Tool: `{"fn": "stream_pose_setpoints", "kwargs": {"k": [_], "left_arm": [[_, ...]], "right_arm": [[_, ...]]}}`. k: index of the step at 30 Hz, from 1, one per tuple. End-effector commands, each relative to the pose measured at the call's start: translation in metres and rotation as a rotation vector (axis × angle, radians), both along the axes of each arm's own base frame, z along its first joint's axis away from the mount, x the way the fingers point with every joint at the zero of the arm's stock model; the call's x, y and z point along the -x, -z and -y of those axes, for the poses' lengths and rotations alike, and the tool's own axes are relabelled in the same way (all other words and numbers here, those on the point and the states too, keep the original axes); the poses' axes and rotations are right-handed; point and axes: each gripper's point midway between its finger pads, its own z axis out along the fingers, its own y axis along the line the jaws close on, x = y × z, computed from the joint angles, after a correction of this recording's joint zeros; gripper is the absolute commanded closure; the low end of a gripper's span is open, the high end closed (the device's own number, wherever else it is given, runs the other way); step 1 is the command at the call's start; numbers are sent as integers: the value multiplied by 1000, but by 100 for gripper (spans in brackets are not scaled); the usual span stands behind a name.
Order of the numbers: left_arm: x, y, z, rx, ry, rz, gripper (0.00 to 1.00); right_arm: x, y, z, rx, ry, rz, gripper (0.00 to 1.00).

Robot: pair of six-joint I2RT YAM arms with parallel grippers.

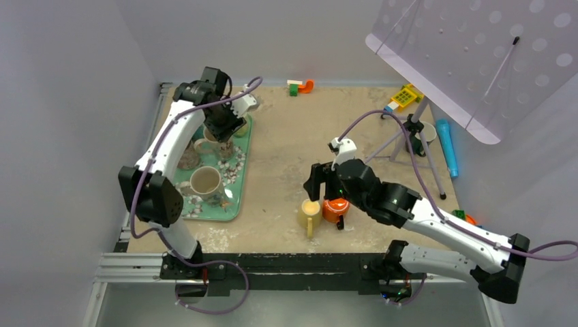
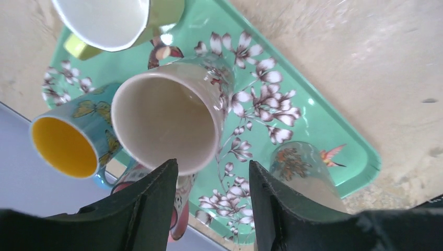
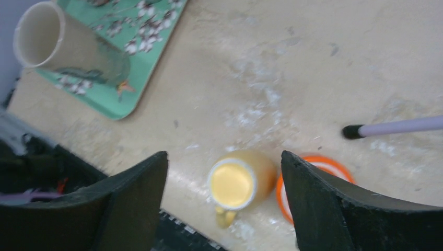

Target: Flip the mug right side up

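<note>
A yellow mug (image 1: 309,214) (image 3: 242,181) stands upside down near the table's front edge, flat base up and handle toward the front. My right gripper (image 1: 326,202) (image 3: 224,154) hovers open above it, a finger on either side, touching nothing. An orange mug (image 1: 335,209) (image 3: 334,164) stands upside down right beside it. My left gripper (image 1: 225,129) (image 2: 213,164) is open over the green floral tray (image 1: 238,204) (image 2: 334,130). Just past its fingertips an upright floral mug (image 2: 167,120) shows its beige inside.
On the tray also stand a blue butterfly mug (image 2: 68,146), a green mug (image 2: 104,21) and a tall hummingbird mug (image 2: 303,172) (image 3: 62,47). A perforated panel on a tripod (image 1: 477,54) stands at the back right, one leg (image 3: 397,125) near the orange mug. A blue tube (image 1: 448,146) lies by it.
</note>
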Motion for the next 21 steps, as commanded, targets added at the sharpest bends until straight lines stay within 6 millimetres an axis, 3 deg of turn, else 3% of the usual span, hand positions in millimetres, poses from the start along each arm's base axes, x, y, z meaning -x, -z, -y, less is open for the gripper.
{"fn": "stream_pose_setpoints", "kwargs": {"k": [1,3,6,9,11,13,18,21], "left_arm": [[39,-68,21,199,55,100,43],[52,-77,29,266,58,125,42],[69,-86,35,336,70,159,40],[84,-90,35,360,74,175,40],[90,-91,34,370,72,189,40],[93,-94,35,387,72,215,40],[104,-98,40,427,94,216,39],[105,-101,41,441,94,224,39]], "right_arm": [[47,21,-7,-37,-26,-136,25],[66,42,-14,-11,-28,-203,31],[101,63,-24,57,-19,-278,29],[115,86,-6,180,98,-304,29],[123,109,-10,217,79,-330,27],[124,128,-27,192,47,-339,28],[108,151,-17,205,158,-281,41],[98,154,-25,180,172,-238,47]]}}
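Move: From the right hand, the upside-down yellow mug stands about 6 cm back and 2 cm to the left, its middle some 16 cm below. The orange mug is roughly 5 cm back and 6 cm to the right of that hand, at the same depth, and the tripod foot some 3 cm ahead and 7 cm right, on the table. For the left hand, the yellow mug lies about 21 cm back, 26 cm right and 13 cm lower. No contact begins: the open right hand drops towards the near, handle side of the yellow mug, first drawing back about 13 cm, then sinking roughly 16 cm while its fingers tip more steeply down and close part-way, ending just short of the handle. The empty left hand backs off and rises from the white mug in the tray, fingers still open, wrist tilting some 25 degrees. ##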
